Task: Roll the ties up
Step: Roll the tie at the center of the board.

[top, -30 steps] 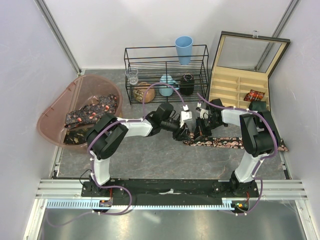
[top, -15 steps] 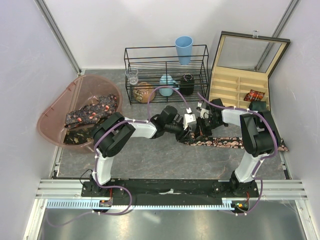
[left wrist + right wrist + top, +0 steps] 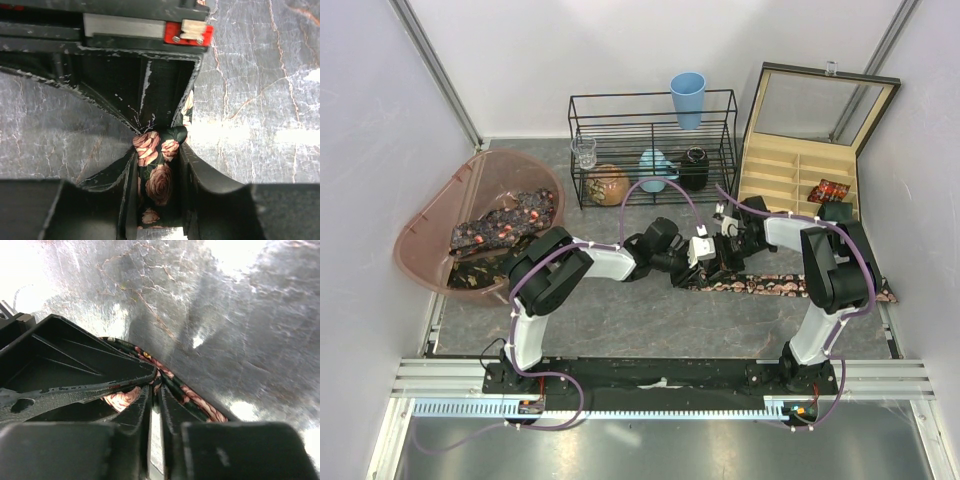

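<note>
One tie (image 3: 800, 287), dark with pink roses, lies flat across the table, and its left end is wound into a small coil. My left gripper (image 3: 698, 262) is shut on that coil; in the left wrist view the rose fabric (image 3: 160, 182) fills the space between the jaws of the left gripper (image 3: 157, 150). My right gripper (image 3: 722, 265) meets the coil from the other side. In the right wrist view, the jaws of the right gripper (image 3: 157, 382) stand a thin slit apart. The tie (image 3: 200, 400) runs off beside them, and I cannot tell if they pinch fabric. More ties (image 3: 505, 222) lie in the tub.
A translucent pink tub (image 3: 430, 240) sits at the left. A black wire rack (image 3: 653, 150) at the back carries a blue cup (image 3: 687, 98) and a glass (image 3: 585, 152). At the back right, an open compartment box (image 3: 790, 170) holds a rolled tie (image 3: 829, 190).
My left arm has lowered its gripper beside the right one, and its jaws have narrowed on the coil. The right jaws have parted slightly.
</note>
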You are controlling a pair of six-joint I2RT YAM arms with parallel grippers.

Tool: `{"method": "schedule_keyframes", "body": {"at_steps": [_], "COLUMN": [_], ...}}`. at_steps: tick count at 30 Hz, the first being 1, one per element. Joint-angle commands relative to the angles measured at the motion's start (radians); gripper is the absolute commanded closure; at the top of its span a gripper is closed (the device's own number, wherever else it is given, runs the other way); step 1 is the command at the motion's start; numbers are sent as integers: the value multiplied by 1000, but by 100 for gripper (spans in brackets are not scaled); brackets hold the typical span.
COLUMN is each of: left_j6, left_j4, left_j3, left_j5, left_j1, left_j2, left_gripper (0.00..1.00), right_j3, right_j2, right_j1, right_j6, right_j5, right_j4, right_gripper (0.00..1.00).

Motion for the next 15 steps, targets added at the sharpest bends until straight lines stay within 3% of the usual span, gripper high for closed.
{"method": "schedule_keyframes", "body": {"at_steps": [1,10,15], "left_j6": [104,126,126], "left_j4": [-152,-178,-180], "left_j3": [-33,-25,-24], "left_j5": [-85,-89,-91], "left_j1": [-3,-6,-7], "left_j2": [-2,9,12], "left_gripper": [68,71,71], "right_j3": [72,106,66], "right_j2": [-25,-45,-34], "right_j1": [-57,-107,-85], "right_j6": [-63,-105,-82], "right_j5": [53,-123,-140], "right_j4": [-49,-146,-92], "right_gripper": [77,56,53]}}
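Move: Between the left fingers sits the rolled end of the tie, right at that hand's point. It lies about 3 cm to the left of the right fingertips, level with them in depth and height. The tie's flat stretch runs off rightward, its middle some 19 cm to the right of the right hand and 1 cm lower. The black mug stands about 24 cm ahead and 5 cm left of the right hand, the wooden box 22 cm ahead and 18 cm right. Opening to nearly half, the right fingers come free of the tie beside the roll and lift about 3 cm while drawing some 3 cm forward and 3 cm right. Still rising, the right hand then eases about 1 cm back and left towards the roll again. The left hand stays in place and keeps its pinch on the roll. ##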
